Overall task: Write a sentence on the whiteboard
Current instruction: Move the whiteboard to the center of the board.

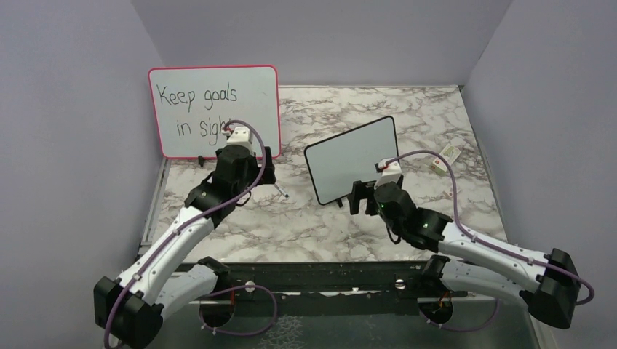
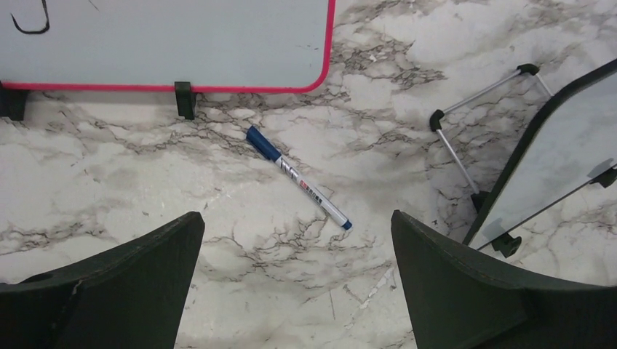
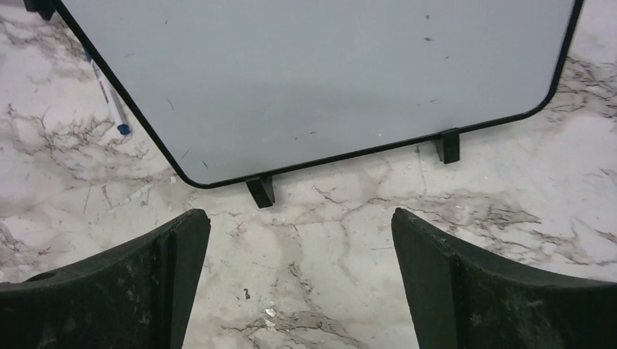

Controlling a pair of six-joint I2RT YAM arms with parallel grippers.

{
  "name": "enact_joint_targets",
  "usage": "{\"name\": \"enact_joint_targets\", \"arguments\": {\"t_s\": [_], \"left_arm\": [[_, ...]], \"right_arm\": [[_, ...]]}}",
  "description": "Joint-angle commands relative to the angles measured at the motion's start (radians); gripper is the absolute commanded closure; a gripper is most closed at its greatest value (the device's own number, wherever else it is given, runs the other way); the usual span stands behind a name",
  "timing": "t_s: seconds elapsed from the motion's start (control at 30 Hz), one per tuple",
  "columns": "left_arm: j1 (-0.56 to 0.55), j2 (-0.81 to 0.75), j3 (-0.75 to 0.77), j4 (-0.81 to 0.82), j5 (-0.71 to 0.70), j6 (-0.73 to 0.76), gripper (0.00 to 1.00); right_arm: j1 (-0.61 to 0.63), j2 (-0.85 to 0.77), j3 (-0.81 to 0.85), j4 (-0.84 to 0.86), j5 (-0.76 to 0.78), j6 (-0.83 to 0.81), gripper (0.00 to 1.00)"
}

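Note:
The whiteboard (image 1: 351,160), black-framed on two small black feet, stands tilted at mid-table with a bare white face (image 3: 327,73); no sentence shows on it. A blue-capped marker (image 2: 298,178) lies flat on the marble between the two boards, and its tip (image 3: 110,102) peeks past the whiteboard's left edge. My left gripper (image 2: 298,225) hovers open just short of the marker, nothing between its fingers. My right gripper (image 3: 300,222) is open in front of the whiteboard's bottom edge, apart from it. From above, the left gripper (image 1: 260,169) and right gripper (image 1: 361,196) sit either side of the marker (image 1: 281,190).
A larger pink-framed board (image 1: 215,109) with black handwriting stands at the back left. The whiteboard's wire stand (image 2: 455,138) sticks out behind it. A small white block (image 1: 445,156) lies near the right wall. Grey walls close in three sides.

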Motion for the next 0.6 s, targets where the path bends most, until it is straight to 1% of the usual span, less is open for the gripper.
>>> {"name": "enact_joint_targets", "arguments": {"t_s": [0.0,0.1,0.2,0.33,0.47,0.57], "left_arm": [[0.001,0.153,0.099,-0.127,-0.026,-0.083,0.01],[0.012,0.236,0.158,-0.173,-0.017,-0.158,0.01],[0.038,0.295,0.202,-0.182,0.078,-0.170,0.01],[0.077,0.368,0.218,-0.180,0.131,-0.231,0.01],[0.113,0.483,0.243,-0.207,0.153,-0.319,0.03],[0.114,0.563,0.274,-0.222,0.152,-0.335,0.03]], "right_arm": [[0.005,-0.096,0.038,-0.142,0.103,0.029,0.00],[0.006,-0.156,0.034,-0.160,0.144,0.011,0.00],[0.005,-0.200,0.023,-0.157,0.179,-0.015,0.00],[0.005,-0.231,0.015,-0.151,0.212,-0.046,0.00],[0.005,-0.234,0.004,-0.132,0.240,-0.077,0.00],[0.005,-0.234,-0.010,-0.107,0.249,-0.091,0.00]]}}
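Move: The marker lies on the table about 5 cm ahead of my left hand, 4 cm to its right and 19 cm below. From that hand, the written board is some 17 cm ahead, 14 cm left, and the blank whiteboard 6 cm ahead, 26 cm right. From my right hand, the blank whiteboard's middle is about 11 cm ahead, 2 cm left and 5 cm below; the green box is 18 cm ahead, 26 cm right. My left hand, fingers still wide open, sinks about 8 cm towards the marker while easing some 4 cm forward, its fingertips tipping about 25 degrees further down and swinging slightly counter-clockwise. Meanwhile I draw my empty, open right hand about 5 cm to the right and 4 cm up, away from the blank whiteboard, with its fingers levelling a little. ##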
